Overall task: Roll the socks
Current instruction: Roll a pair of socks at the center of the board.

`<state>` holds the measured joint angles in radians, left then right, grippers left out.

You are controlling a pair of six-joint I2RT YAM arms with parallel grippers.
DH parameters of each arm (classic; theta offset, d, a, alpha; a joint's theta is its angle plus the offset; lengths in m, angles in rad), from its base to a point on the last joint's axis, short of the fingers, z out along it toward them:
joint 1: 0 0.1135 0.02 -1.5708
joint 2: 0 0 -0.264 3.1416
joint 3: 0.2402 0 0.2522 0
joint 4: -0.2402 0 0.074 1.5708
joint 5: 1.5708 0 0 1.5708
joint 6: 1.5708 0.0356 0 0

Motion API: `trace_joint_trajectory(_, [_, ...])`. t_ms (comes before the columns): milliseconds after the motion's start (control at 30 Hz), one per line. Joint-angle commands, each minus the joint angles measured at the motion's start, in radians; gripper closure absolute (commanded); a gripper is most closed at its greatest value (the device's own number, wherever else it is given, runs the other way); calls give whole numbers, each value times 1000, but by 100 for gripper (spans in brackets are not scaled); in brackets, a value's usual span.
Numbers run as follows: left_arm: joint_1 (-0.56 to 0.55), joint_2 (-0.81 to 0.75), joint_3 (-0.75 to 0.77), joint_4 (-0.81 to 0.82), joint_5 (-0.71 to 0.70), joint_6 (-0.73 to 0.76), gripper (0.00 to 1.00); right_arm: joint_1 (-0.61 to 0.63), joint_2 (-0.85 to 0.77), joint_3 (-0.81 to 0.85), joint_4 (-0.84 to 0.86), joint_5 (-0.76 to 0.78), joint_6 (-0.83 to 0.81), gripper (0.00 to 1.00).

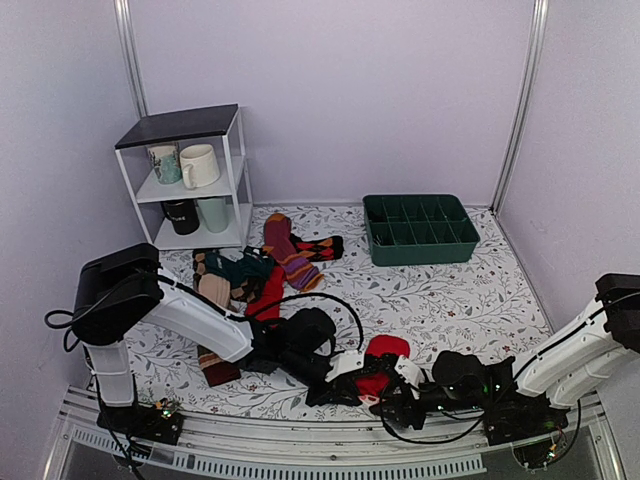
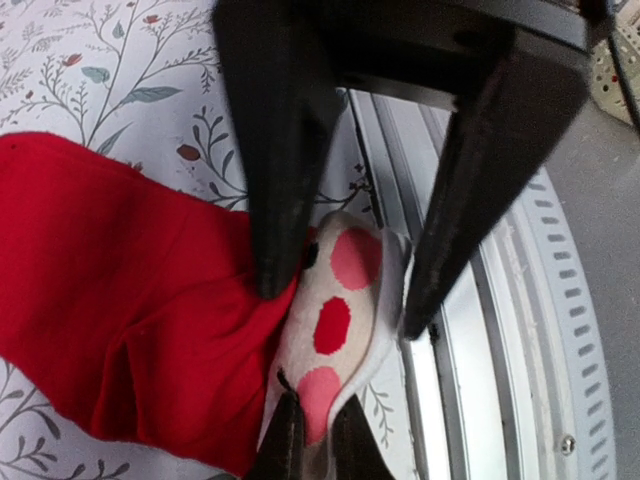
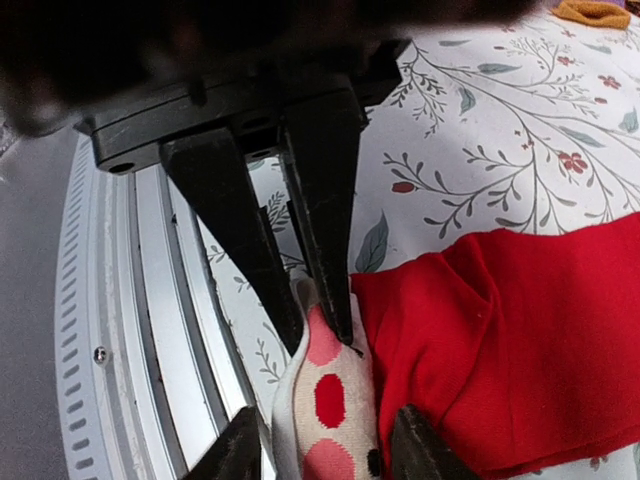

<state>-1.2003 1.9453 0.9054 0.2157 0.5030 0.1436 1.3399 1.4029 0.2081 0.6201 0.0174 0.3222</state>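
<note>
The red socks (image 1: 386, 350) lie bunched at the table's near edge, between the two arms. Their cream cuff with pink and red dots (image 2: 335, 300) stands up from the red knit (image 2: 130, 300). My left gripper (image 2: 345, 305) is shut on the cuff; in the top view it (image 1: 335, 385) sits just left of the socks. My right gripper (image 3: 320, 335) is open around the cuff's top edge (image 3: 325, 395); in the top view it (image 1: 395, 400) is just below the socks. Its fingertips (image 2: 285, 440) show on either side of the cuff in the left wrist view.
A green compartment tray (image 1: 420, 230) stands at the back right. A white shelf with mugs (image 1: 190, 180) stands at the back left. Other socks (image 1: 250, 275) lie piled left of centre, a brown striped sock (image 1: 215, 365) beside my left arm. The table's metal rail (image 2: 480, 380) runs right beside the cuff.
</note>
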Motion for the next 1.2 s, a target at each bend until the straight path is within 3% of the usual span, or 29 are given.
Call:
trace_joint_trajectory(0, [-24,107,-55,-289,-96,25,100,1,31,-10,-65,-32,49,76])
trace_joint_trajectory(300, [-7,70,-71,-253,-161,-33,99,1,18,-64,-25,-28,117,85])
trace_joint_trajectory(467, [5,-39,-107,-148,-229,-62,74,0,20,-83,-14,-32,144,86])
trace_joint_trajectory(667, [2,-190,-187,1,-323,-25,72,-52,51,-101,13,-91,194,86])
trace_joint_trajectory(833, [-50,-369,-349,222,-387,123,76,-135,84,-84,13,-240,238,86])
trace_joint_trajectory(967, [-90,-445,-434,380,-407,263,71,-232,115,-63,7,-411,291,87])
trace_joint_trajectory(1167, [-100,-330,-325,327,-309,396,67,-359,161,2,-82,-593,321,87])
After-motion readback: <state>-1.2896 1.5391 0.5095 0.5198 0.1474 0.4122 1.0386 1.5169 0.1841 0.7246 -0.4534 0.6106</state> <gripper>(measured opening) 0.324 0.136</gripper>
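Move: The rolled toe end of the red socks is pinched at its left end by the left hand; its middle is about 3 cm right of that hand, level with it and at its height. From the right hand, whose open fingers straddle the other end, that middle is some 3 cm left and 1 cm down. The flat red part is centred about 7 cm ahead and 5 cm right of the left hand. The metal rail runs about 4 cm behind the left hand. The roll's right end is pinched as the right fingers close; keeping hold, the right hand eases a couple of centimetres right and forward, sinking slightly, while its wrist rolls forward almost 30 degrees. The left fingers open off the other end, and that hand slips away about 5 cm left, swinging briefly forward before lifting some 6 cm and tilting back. ##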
